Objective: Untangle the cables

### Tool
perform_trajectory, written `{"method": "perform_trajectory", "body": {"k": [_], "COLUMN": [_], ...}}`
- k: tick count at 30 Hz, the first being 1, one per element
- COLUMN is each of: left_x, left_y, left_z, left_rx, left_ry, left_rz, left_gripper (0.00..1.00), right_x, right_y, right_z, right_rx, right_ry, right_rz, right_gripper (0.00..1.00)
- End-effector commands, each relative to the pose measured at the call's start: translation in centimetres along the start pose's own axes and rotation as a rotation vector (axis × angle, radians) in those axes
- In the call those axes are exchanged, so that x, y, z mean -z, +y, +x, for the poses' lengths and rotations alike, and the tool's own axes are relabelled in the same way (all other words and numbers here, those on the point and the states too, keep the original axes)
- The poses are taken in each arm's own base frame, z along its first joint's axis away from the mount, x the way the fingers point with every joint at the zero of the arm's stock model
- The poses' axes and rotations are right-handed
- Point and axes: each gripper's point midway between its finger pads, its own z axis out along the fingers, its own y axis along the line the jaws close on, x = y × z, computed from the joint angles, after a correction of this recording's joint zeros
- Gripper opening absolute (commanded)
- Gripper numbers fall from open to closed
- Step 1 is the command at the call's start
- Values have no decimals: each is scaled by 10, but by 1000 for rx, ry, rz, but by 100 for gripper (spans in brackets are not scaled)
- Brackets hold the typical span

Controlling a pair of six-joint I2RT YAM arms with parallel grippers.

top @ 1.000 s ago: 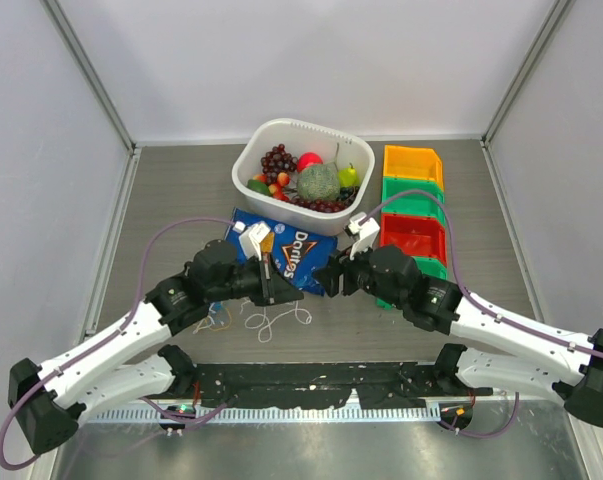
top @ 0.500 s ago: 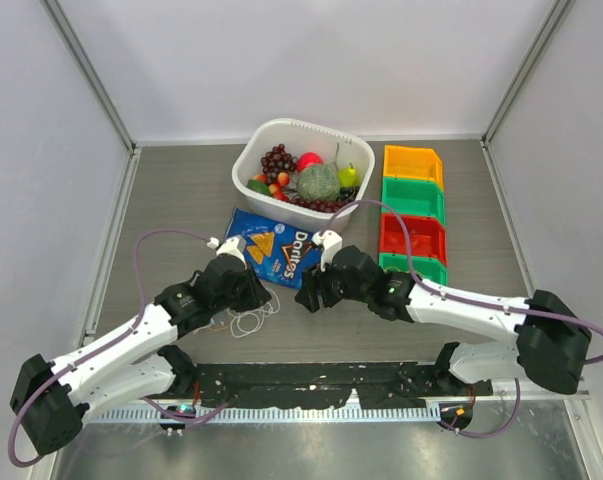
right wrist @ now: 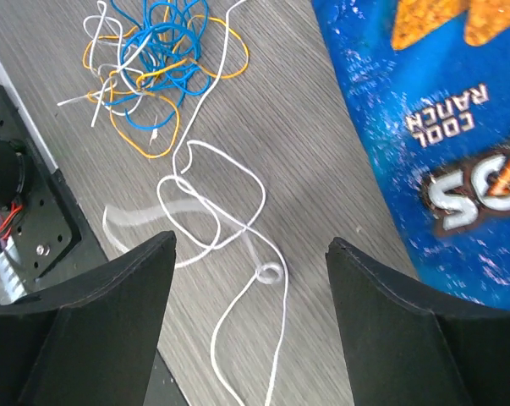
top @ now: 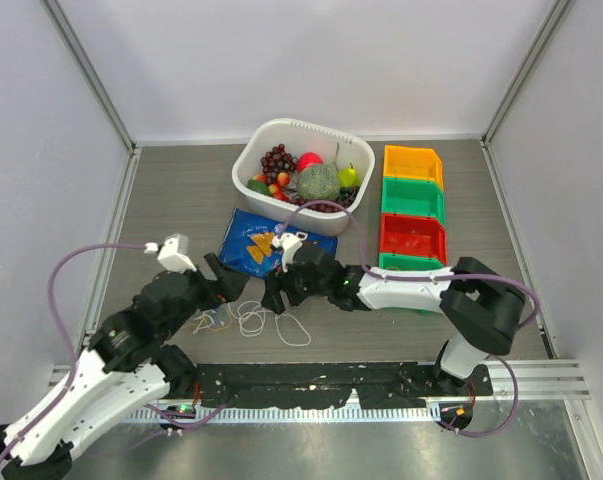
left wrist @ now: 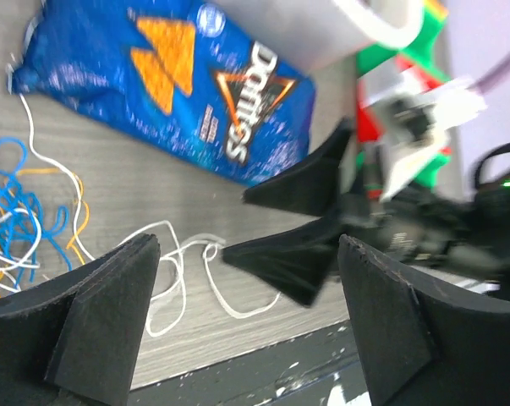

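The cables lie on the grey table near the front edge. A blue and yellow tangle [top: 212, 320] [right wrist: 149, 63] [left wrist: 18, 224] sits on the left. A white cable [top: 273, 323] [right wrist: 229, 216] [left wrist: 183, 275] trails out of it in loose loops. My left gripper [top: 224, 283] [left wrist: 246, 245] is open well above the tangle and holds nothing. My right gripper [top: 275, 294] [right wrist: 250, 244] hangs open over the white loops, also holding nothing. Its black fingers [left wrist: 288, 254] show in the left wrist view, close in front of my left jaws.
A blue Doritos bag [top: 246, 250] [right wrist: 432, 127] lies just behind the cables. Behind it stands a white tub [top: 326, 222] of fruit. Yellow, green and red bins [top: 413, 200] line the right. A black rail [top: 311, 385] runs along the near edge.
My left gripper has opened and drawn back to the left, and the white cable now lies loose on the table. My right gripper has swung left over it with wider jaws.
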Motion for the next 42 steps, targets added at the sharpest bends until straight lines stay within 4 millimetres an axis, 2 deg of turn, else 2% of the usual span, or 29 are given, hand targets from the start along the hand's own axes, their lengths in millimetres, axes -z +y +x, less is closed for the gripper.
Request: {"method": "perform_trajectory", "body": {"k": [1, 3, 4, 5, 6, 7, 9, 11, 12, 13, 14, 16, 20, 22, 23, 24, 25, 26, 27, 29, 30, 31, 32, 33, 37, 39, 42], "left_x": [32, 41, 44, 46, 47, 48, 48, 45, 44, 42, 41, 40, 42, 44, 44, 44, 45, 45, 45, 46, 47, 49, 50, 51, 56, 57, 57], "left_y": [6, 8, 8, 9, 8, 7, 6, 5, 5, 4, 3, 2, 2, 3, 4, 4, 5, 5, 6, 9, 10, 10, 11, 12, 17, 19, 20], "left_z": [-41, -48, -51, -53, -53, -55, -55, -52, -50, -49, -48, -47, -51, -53, -54, -55, -55, -56, -57, -60, -62, -65, -67, -68, -76, -78, -78], "left_rx": [9, 10, 8, 7, 3, 2, -2, -6, -9, -9, -9, -8, -6, -4, -5, -4, -4, -5, -8, -8, -7, -4, -2, 1, 18, 23, 27], "left_ry": [-163, -193, -202, -208, -211, -214, -215, -204, -196, -192, -189, -187, -206, -216, -220, -225, -229, -232, -236, -253, -263, -274, -285, -295, -344, -359, -368], "left_rz": [-15, -14, -14, -14, -9, -3, 1, 5, 7, 12, 16, 22, 19, 18, 15, 12, 11, 10, 5, -8, -12, -15, -15, -18, -30, -33, -35], "left_gripper": [92, 93, 93, 93, 93, 93, 93, 93, 93, 93, 94, 94, 94, 93, 94, 93, 93, 93, 93, 93, 93, 93, 93, 93, 93, 93, 93], "right_x": [-23, -37, -40, -47, -50, -55, -61, -66, -68, -72, -74, -78, -78, -73, -69, -63, -58, -48, -44, -17, -10, 7, 15, 34, 89, 113, 154], "right_y": [20, 21, 23, 28, 28, 33, 33, 27, 21, 17, 18, 11, -2, -8, -14, -11, -15, -11, -10, 4, 7, 14, 16, 22, 33, 31, 17], "right_z": [-33, -25, -29, -16, -16, -4, 7, 16, 14, 22, 20, 37, 48, 49, 49, 41, 41, 31, 25, -6, -13, -27, -33, -50, -88, -104, -130], "right_rx": [54, 73, 93, 114, 145, 169, 209, 233, 239, 253, 269, 291, 292, 289, 288, 285, 285, 280, 278, 259, 259, 252, 247, 235, 196, 179, 138], "right_ry": [-87, -43, -37, -1, -3, 27, 51, 76, 76, 101, 100, 150, 171, 158, 151, 127, 118, 87, 51, -51, -74, -127, -152, -219, -379, -435, -512], "right_rz": [-2, 44, 51, 50, 74, 70, 93, 134, 175, 191, 199, 221, 272, 307, 337, 336, 354, 348, 347, 320, 313, 294, 287, 274, 252, 279, 381], "right_gripper": [78, 78, 78, 78, 78, 78, 78, 78, 77, 77, 77, 75, 60, 43, 27, 13, 5, 1, 1, 1, 1, 1, 1, 1, 1, 1, 1]}}
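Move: The white cable's crossed loops, next to be pinched, lie about 5 cm left of the right hand, 1 cm back and 7 cm below it. The blue, yellow and white tangle is some 13 cm to that hand's left, 4 cm back and 7 cm down; the Doritos bag's middle is about 12 cm ahead, 1 cm right and 6 cm below. From the left hand, the loops lie roughly 18 cm down, 2 cm right and level fore and aft. The right hand swings left about 6 cm and sinks some 6 cm onto the white cable's loops, open fingers dipping nearly 20 degrees further as it goes, then shuts them to pinch the cable close to the table and lifts it almost 20 cm while drawing about 8 cm to the right, away from the tangle, with the wrist tipping the fingers back up. The left hand, already open and holding nothing, backs out of the way above the table, going about 6 cm left and 6 cm up in two short stages with a wait between them, its fingers staying wide and tilting up a little. ##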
